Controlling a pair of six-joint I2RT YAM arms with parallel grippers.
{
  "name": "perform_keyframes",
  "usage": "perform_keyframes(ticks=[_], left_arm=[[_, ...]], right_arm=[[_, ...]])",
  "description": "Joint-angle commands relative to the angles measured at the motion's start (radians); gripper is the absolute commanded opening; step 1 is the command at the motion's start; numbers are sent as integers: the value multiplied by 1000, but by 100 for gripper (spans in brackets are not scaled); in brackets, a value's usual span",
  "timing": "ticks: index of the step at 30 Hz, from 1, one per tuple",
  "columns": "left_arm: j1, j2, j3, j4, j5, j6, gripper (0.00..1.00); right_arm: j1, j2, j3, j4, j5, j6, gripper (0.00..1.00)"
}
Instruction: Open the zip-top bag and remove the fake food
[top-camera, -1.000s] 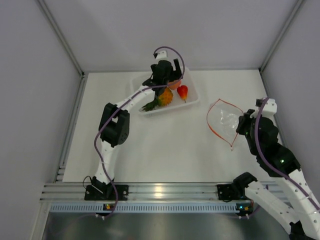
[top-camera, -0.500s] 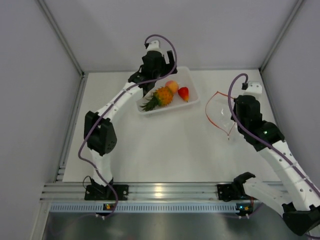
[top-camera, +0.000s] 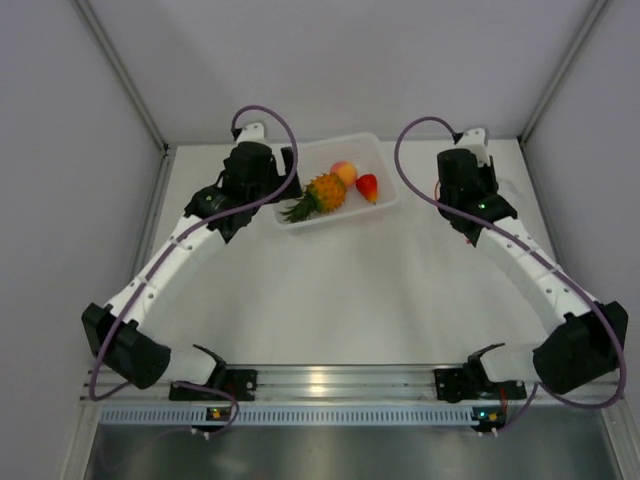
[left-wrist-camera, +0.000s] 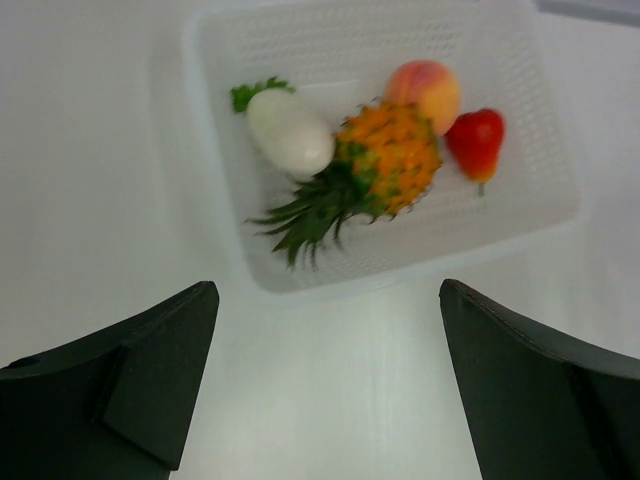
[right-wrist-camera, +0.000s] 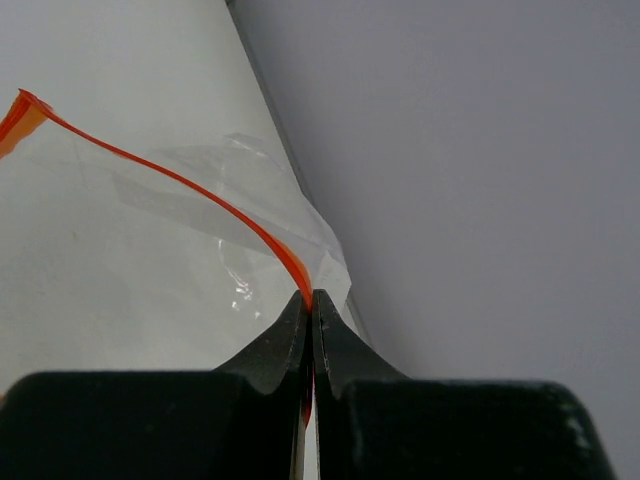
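The fake food lies in a clear tray: an orange pineapple, a white vegetable, a peach-coloured fruit and a small red fruit. From above I see the pineapple, peach and red fruit. My left gripper is open and empty, hovering just left of the tray. My right gripper is shut on the red-orange zip strip of the zip-top bag, which looks empty and hangs near the right wall. In the top view the right arm hides most of the bag.
The grey right wall stands close beside the right gripper. The back wall runs just behind the tray. Both arms reach far back over the white table.
My left gripper has drawn back from over the tray to its left side, open. My right gripper has carried the bag from mid-right toward the back right corner.
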Motion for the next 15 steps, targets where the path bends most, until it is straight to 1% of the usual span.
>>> perform_keyframes(ticks=[1,2,3,4,6,7,8,11,12,13,14,15], left_arm=[[23,-136,-60,-199,-127,15,98],[24,-162,-76,-222,-152,19,98],[24,-188,-107,-239,-190,28,98],[24,-240,-125,-254,-205,33,98],[25,-285,-156,-297,-224,42,98],[25,-328,-164,-312,-222,47,98],[25,-348,-169,-328,-221,51,98],[27,-423,-208,-331,-230,70,98],[25,-440,-218,-326,-244,71,98],[27,-460,-237,-328,-292,73,98],[25,-464,-247,-326,-323,68,98],[25,-468,-254,-325,-357,56,98]], right_arm=[[-49,56,4,146,95,-144,0],[-57,86,-3,169,101,-146,0],[-68,100,-3,164,98,-111,0],[-68,123,2,155,81,-82,2],[-66,139,7,111,31,-16,10],[-66,148,5,95,14,37,16],[-56,168,0,83,9,61,28],[-17,189,-13,74,-19,105,47],[10,193,-13,69,-23,137,51],[21,190,-6,49,-35,165,62],[38,183,0,39,-43,182,66],[44,174,5,26,-57,191,66]])
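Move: The emptied zip-top bag is pinched by its red zip band in the shut right fingers; its middle lies roughly 9 cm ahead, 11 cm right and 18 cm below that hand, some 6 cm ahead and 60 cm right of the left hand. The tray of fake food sits about 18 cm ahead of the right hand and 36 cm to its left, the red pepper in it about 16 cm ahead and 28 cm left, both some 26 cm lower. The bag is brought down towards the clear right side of the table and let go: the right hand sinks about 6 cm while easing 3 cm forward, drifting right and then left, its fingers opening off the band midway. The empty left hand, still wide open, swings back and left, about 16 cm in all, away from the tray, turning slightly counter-clockwise. ##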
